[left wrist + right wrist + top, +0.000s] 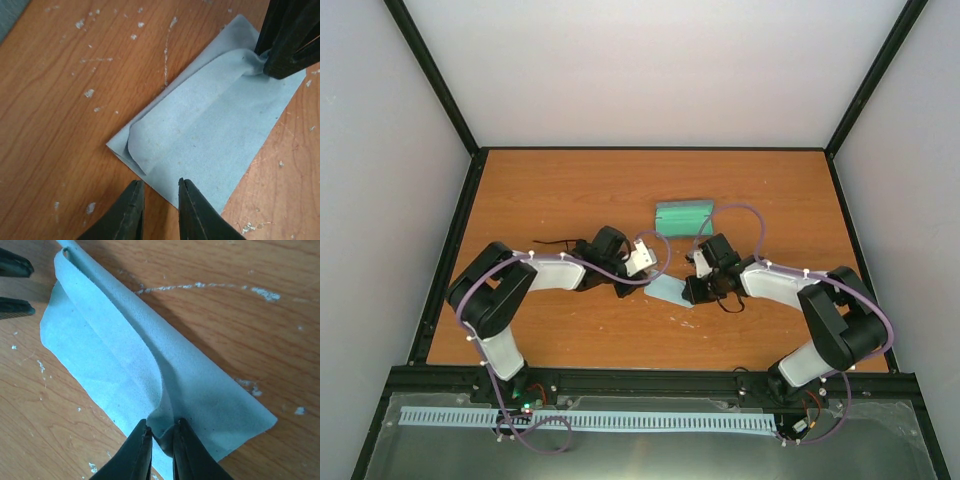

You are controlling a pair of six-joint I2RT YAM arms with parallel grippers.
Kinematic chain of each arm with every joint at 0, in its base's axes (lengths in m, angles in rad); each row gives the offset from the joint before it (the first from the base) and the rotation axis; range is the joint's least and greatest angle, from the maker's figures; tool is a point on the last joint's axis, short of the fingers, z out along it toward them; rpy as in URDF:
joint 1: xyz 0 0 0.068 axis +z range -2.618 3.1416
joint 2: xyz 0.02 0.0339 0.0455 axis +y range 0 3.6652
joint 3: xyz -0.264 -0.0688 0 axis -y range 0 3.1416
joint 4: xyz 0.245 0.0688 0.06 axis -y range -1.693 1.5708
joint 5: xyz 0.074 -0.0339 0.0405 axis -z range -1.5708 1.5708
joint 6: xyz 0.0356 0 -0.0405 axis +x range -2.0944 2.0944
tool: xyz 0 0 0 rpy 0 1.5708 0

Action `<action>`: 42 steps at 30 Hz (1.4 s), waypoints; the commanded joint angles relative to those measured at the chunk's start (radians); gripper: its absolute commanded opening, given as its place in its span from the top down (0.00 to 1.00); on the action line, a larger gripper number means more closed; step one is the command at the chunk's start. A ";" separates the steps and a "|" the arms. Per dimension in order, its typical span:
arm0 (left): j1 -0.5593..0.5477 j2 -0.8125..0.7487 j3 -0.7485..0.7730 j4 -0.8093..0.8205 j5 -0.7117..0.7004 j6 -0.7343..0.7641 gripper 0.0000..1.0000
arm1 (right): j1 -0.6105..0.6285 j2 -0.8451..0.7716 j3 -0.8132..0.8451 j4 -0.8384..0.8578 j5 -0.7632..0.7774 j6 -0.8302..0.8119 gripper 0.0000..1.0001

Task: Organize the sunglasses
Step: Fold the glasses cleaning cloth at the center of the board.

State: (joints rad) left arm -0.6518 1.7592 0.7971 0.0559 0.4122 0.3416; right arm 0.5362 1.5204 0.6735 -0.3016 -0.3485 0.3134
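Note:
The pale blue cloth (670, 293) lies on the table between my two grippers, with one side folded over itself (200, 120). My right gripper (162, 432) is shut on a pinched fold at one corner of the cloth (125, 355), low on the table; it also shows in the top view (693, 289). My left gripper (159, 192) is open and empty, with its tips over the cloth's opposite edge (655, 279). The open case (683, 215), green inside, lies just behind. I cannot make out the sunglasses for certain; a thin black shape (552, 243) lies beside my left arm.
The right gripper's fingers (285, 45) show at the top right of the left wrist view. The left gripper's fingertips (12, 307) show at the top left of the right wrist view. The wooden table (570, 190) has a black frame along its edges.

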 commanded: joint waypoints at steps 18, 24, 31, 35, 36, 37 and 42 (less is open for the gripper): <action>0.004 -0.087 -0.017 0.054 -0.062 -0.020 0.77 | 0.022 -0.009 -0.011 0.053 -0.063 -0.008 0.69; 0.005 -0.098 -0.029 0.071 -0.086 -0.021 0.77 | 0.027 -0.032 -0.024 0.053 -0.132 -0.020 0.69; 0.005 -0.096 -0.027 0.082 -0.088 -0.026 0.78 | 0.027 -0.037 -0.020 0.073 -0.153 -0.017 0.65; 0.005 -0.105 -0.032 0.090 -0.103 -0.024 0.78 | 0.027 -0.032 -0.003 0.064 -0.170 -0.018 0.64; 0.005 -0.109 -0.035 0.092 -0.107 -0.025 0.78 | 0.028 -0.040 0.000 0.060 -0.166 -0.018 0.64; 0.005 -0.112 -0.037 0.095 -0.109 -0.025 0.78 | 0.028 -0.048 0.002 0.060 -0.162 -0.017 0.64; 0.008 -0.115 -0.044 0.103 -0.109 -0.029 0.78 | 0.027 -0.042 0.030 0.083 -0.096 0.002 0.63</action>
State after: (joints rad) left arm -0.6518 1.6707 0.7555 0.1280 0.3088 0.3271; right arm 0.5571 1.4887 0.6567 -0.2504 -0.4847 0.3073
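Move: The cleaning cloth, with one flap loosely folded over, has its middle about 5 cm left and 1 cm forward of the right hand point and just below it; the flap's end lies right at these fingers. The open green case is some 19 cm ahead of this hand and 1 cm left. From the left hand, the cloth lies about 9 cm right, 1 cm back and 2 cm down; the sunglasses are roughly 14 cm left and 8 cm forward of it. At the cloth's flap the right fingers, nearly shut, spread to over a third of their range and loosen their grip on its end; the hand eases back about 1.5 cm, then goes 2.5 cm left along the cloth, rising nearly 2 cm and tilting under 10 degrees with its left side up. The left hand lifts away from the cloth, up some 2.5 cm and slightly forward, tipping back, its small finger gap unchanged. ##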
